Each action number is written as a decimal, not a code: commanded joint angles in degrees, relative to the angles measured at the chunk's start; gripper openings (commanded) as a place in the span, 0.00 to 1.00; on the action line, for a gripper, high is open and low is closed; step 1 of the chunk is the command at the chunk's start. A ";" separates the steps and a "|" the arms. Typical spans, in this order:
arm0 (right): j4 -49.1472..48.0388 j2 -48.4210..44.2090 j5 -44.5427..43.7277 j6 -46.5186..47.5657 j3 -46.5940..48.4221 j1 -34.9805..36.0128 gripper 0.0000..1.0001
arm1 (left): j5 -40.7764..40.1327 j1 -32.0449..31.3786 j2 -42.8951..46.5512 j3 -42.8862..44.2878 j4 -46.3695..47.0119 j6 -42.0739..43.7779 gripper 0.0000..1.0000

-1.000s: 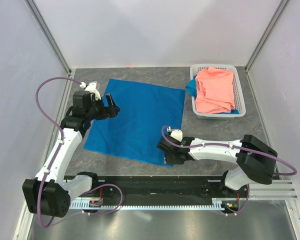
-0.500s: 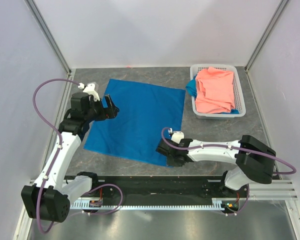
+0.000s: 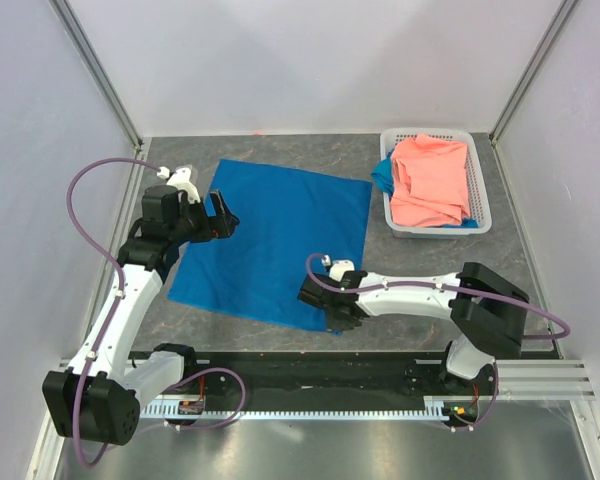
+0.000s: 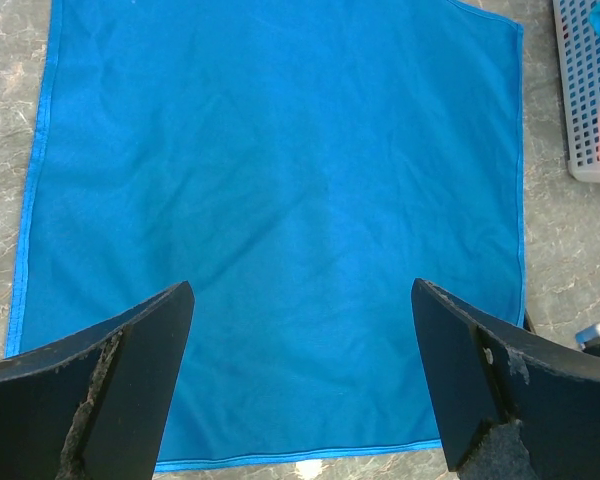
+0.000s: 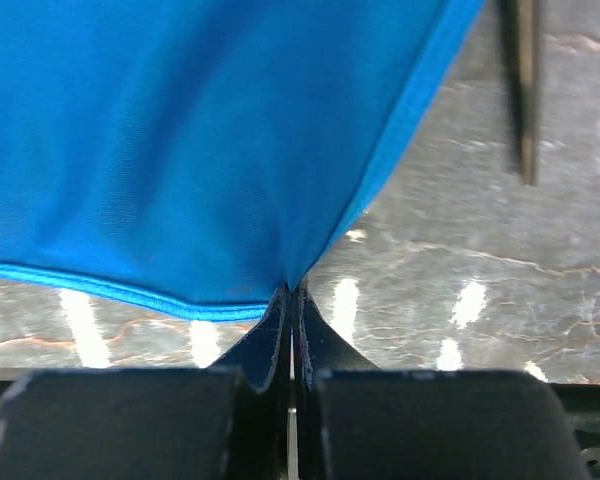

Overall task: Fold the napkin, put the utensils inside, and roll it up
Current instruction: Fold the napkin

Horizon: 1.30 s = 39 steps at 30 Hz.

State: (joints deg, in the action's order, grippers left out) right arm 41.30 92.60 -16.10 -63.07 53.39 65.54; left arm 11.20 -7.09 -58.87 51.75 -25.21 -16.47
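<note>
The bright blue napkin point(image 3: 275, 235) lies spread flat on the grey table, and it fills most of the left wrist view point(image 4: 280, 150). My right gripper point(image 3: 333, 318) is low at the napkin's near right corner, shut on it. In the right wrist view the cloth point(image 5: 180, 130) rises in a pinched peak from the closed fingertips point(image 5: 292, 292). A slim black utensil point(image 5: 525, 90) lies on the bare table just right of the napkin's edge. My left gripper point(image 3: 220, 212) hovers open over the napkin's left side, and nothing is between its fingers point(image 4: 300, 290).
A white basket point(image 3: 480, 200) at the back right holds a salmon-pink cloth point(image 3: 430, 180), with a blue scrap point(image 3: 381, 177) peeking out on its left. Grey walls enclose the table on three sides. A black rail runs along the near edge.
My right gripper has closed on the napkin's near right corner and shifted a little to the left. The left arm has barely moved.
</note>
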 commanded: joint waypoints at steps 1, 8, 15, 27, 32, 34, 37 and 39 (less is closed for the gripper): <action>4.22 1.97 -0.68 3.21 7.95 0.47 0.00 | 1.37 -0.03 0.25 -0.07 1.48 3.11 0.97; 6.08 7.41 -1.83 11.64 22.35 -4.09 0.00 | 1.37 -0.03 -1.07 -0.24 1.48 3.99 0.97; 3.09 19.19 0.36 23.51 36.60 -12.09 0.00 | 3.21 -0.20 -3.44 -0.59 1.66 4.87 0.97; -5.08 13.77 10.55 30.37 35.40 -25.62 0.60 | 6.20 -9.24 -13.89 0.28 5.60 2.15 0.92; -8.86 2.62 15.12 32.13 25.29 -33.26 0.61 | 2.35 -15.84 -22.23 4.41 8.60 4.15 0.85; -10.26 0.14 18.01 32.74 21.52 -35.03 0.61 | 1.37 -18.83 -27.77 7.48 9.82 6.09 0.79; -11.59 -4.43 19.96 33.36 18.08 -38.02 0.61 | 0.58 -20.94 -34.87 11.18 10.62 9.17 0.70; -11.94 -6.98 21.89 33.80 15.44 -40.13 0.61 | -0.39 -21.73 -37.88 13.10 10.97 10.66 0.61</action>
State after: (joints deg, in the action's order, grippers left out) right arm 32.45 89.82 -0.08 -31.31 73.34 27.51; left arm 13.50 -27.33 -91.42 59.96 -18.09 -11.44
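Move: The right hand, nearly at table height, already pinches the napkin's near right corner; the napkin's middle lies about 20 cm ahead of it and 14 cm to its left. The knife, partly covered by the cloth, lies some 12 cm ahead and 4 cm to the right of this hand, and the basket about 35 cm ahead and 25 cm to its right. The left hand hovers open, with the napkin's middle about 10 cm to its right, level with it and 20 cm below. The right hand keeps its pinch on the napkin's near right corner and carries it in a low arc, about 17 cm forward and 8 cm left towards the napkin's middle, rising some 6 cm and sinking a little, then opens to let go and lifts away up and to the right, ending above the napkin's right edge beside the basket. As it clears, the left hand swings about 14 cm right and sinks about 11 cm until it is just above the laid-over corner, turning some 25 degrees clockwise and starting to narrow its fingers, still clear of the cloth. ##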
